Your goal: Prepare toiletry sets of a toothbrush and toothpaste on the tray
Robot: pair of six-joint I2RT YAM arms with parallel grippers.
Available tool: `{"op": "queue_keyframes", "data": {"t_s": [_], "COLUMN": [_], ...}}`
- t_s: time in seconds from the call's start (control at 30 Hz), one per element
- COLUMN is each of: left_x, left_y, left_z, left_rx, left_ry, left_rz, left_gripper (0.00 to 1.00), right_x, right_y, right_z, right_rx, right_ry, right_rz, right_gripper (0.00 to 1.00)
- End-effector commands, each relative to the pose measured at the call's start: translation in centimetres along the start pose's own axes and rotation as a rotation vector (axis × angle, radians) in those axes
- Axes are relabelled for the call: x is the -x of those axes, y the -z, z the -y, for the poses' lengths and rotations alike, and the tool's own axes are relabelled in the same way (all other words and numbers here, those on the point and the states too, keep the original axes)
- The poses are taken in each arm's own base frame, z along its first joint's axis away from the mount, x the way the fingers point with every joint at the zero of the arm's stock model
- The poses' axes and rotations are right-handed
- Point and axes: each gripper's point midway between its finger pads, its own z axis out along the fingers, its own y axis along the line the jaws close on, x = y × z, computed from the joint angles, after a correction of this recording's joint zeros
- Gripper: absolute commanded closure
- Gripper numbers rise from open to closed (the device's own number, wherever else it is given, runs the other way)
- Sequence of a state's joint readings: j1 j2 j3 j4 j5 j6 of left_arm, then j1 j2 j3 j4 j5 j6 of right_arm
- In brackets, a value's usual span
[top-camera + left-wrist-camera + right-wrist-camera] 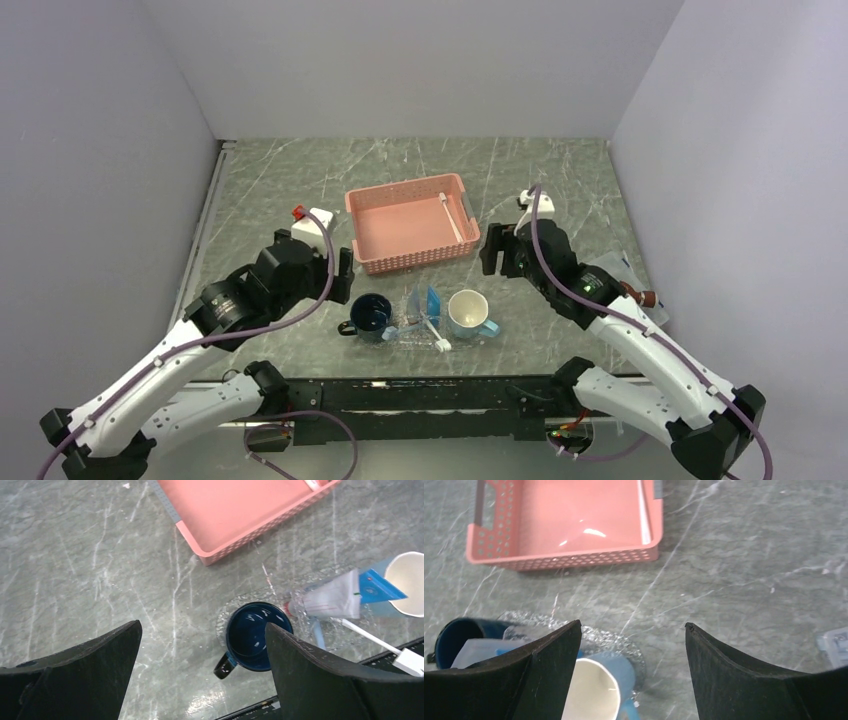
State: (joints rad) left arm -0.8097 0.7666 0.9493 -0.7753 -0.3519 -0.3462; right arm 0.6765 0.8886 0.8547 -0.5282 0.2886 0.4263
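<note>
The clear glittery tray lies near the front edge, with a dark blue mug and a light blue mug standing on it. Between the mugs lie a white toothpaste with a red end, a blue toothpaste and a white toothbrush. Another toothbrush lies in the pink basket. My left gripper hangs open over the table left of the dark mug. My right gripper is open above the table, right of the tray, holding nothing.
A clear rectangular box with a brown piece sits by the right arm; its corner shows in the right wrist view. The basket stands just behind the tray. Grey walls close in the table on three sides.
</note>
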Motion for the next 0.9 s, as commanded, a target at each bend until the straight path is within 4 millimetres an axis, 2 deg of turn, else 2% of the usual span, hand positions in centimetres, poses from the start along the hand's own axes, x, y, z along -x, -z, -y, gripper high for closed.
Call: {"op": "queue_keyframes", "data": {"t_s": [0.0, 0.37, 0.43, 0.6, 0.7, 0.77, 0.87], "left_x": [1.9, 5.1, 5.3, 5.4, 5.6, 5.6, 5.5], "left_y": [0.7, 1.0, 1.1, 1.8, 2.6, 3.0, 3.4], "left_z": [-1.2, -6.6, -7.4, -7.5, -7.8, -7.8, -7.5], "left_rx": [0.023, 0.187, 0.21, 0.191, 0.2, 0.193, 0.172], "left_ry": [-0.008, 0.038, 0.064, 0.077, 0.081, 0.082, 0.082], "left_rz": [0.057, 0.155, 0.179, 0.249, 0.288, 0.311, 0.329], "left_gripper": [0.01, 0.01, 0.01, 0.01, 0.0, 0.01, 0.01], "right_x": [3.8, 7.3, 7.6, 7.5, 7.6, 7.8, 7.9], "right_y": [0.3, 0.5, 1.0, 2.3, 2.9, 3.4, 3.9], "right_z": [2.1, 9.2, 9.8, 10.5, 10.5, 10.5, 10.5], "right_rx": [-0.06, -0.212, -0.234, -0.258, -0.248, -0.241, -0.238], "right_ry": [-0.025, -0.167, -0.172, -0.177, -0.167, -0.161, -0.169], "right_rz": [0.119, 0.244, 0.282, 0.361, 0.403, 0.427, 0.447], "right_gripper": [0.22, 0.19, 0.18, 0.15, 0.1, 0.02, 0.0]}}
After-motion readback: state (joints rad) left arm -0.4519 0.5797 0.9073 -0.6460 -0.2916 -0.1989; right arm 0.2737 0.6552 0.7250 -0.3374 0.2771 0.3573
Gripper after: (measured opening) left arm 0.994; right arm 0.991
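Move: The toothbrush just laid between the two mugs lies about 17 cm right of the empty left hand and 8 cm nearer the robot, some 18 cm below; from the empty right hand it is roughly 10 cm left, 12 cm back and 15 cm below. The dark mug stands about 6 cm right and 6 cm back from the left hand; the light mug stands about 4 cm left and 10 cm back from the right hand. The basket's middle is some 12 cm ahead and 14 cm left of the right hand. Outward and apart, both empty hands leave the mugs and toiletries, swinging sideways and a little forward, then rising about 4 cm while easing back slightly. The left goes some 8 cm left, turning counter-clockwise, fingers staying wide open; the right goes about 11 cm right, turning clockwise some 20 degrees, and opens fully near the end. Both tip their fingers up about 15 degrees. ##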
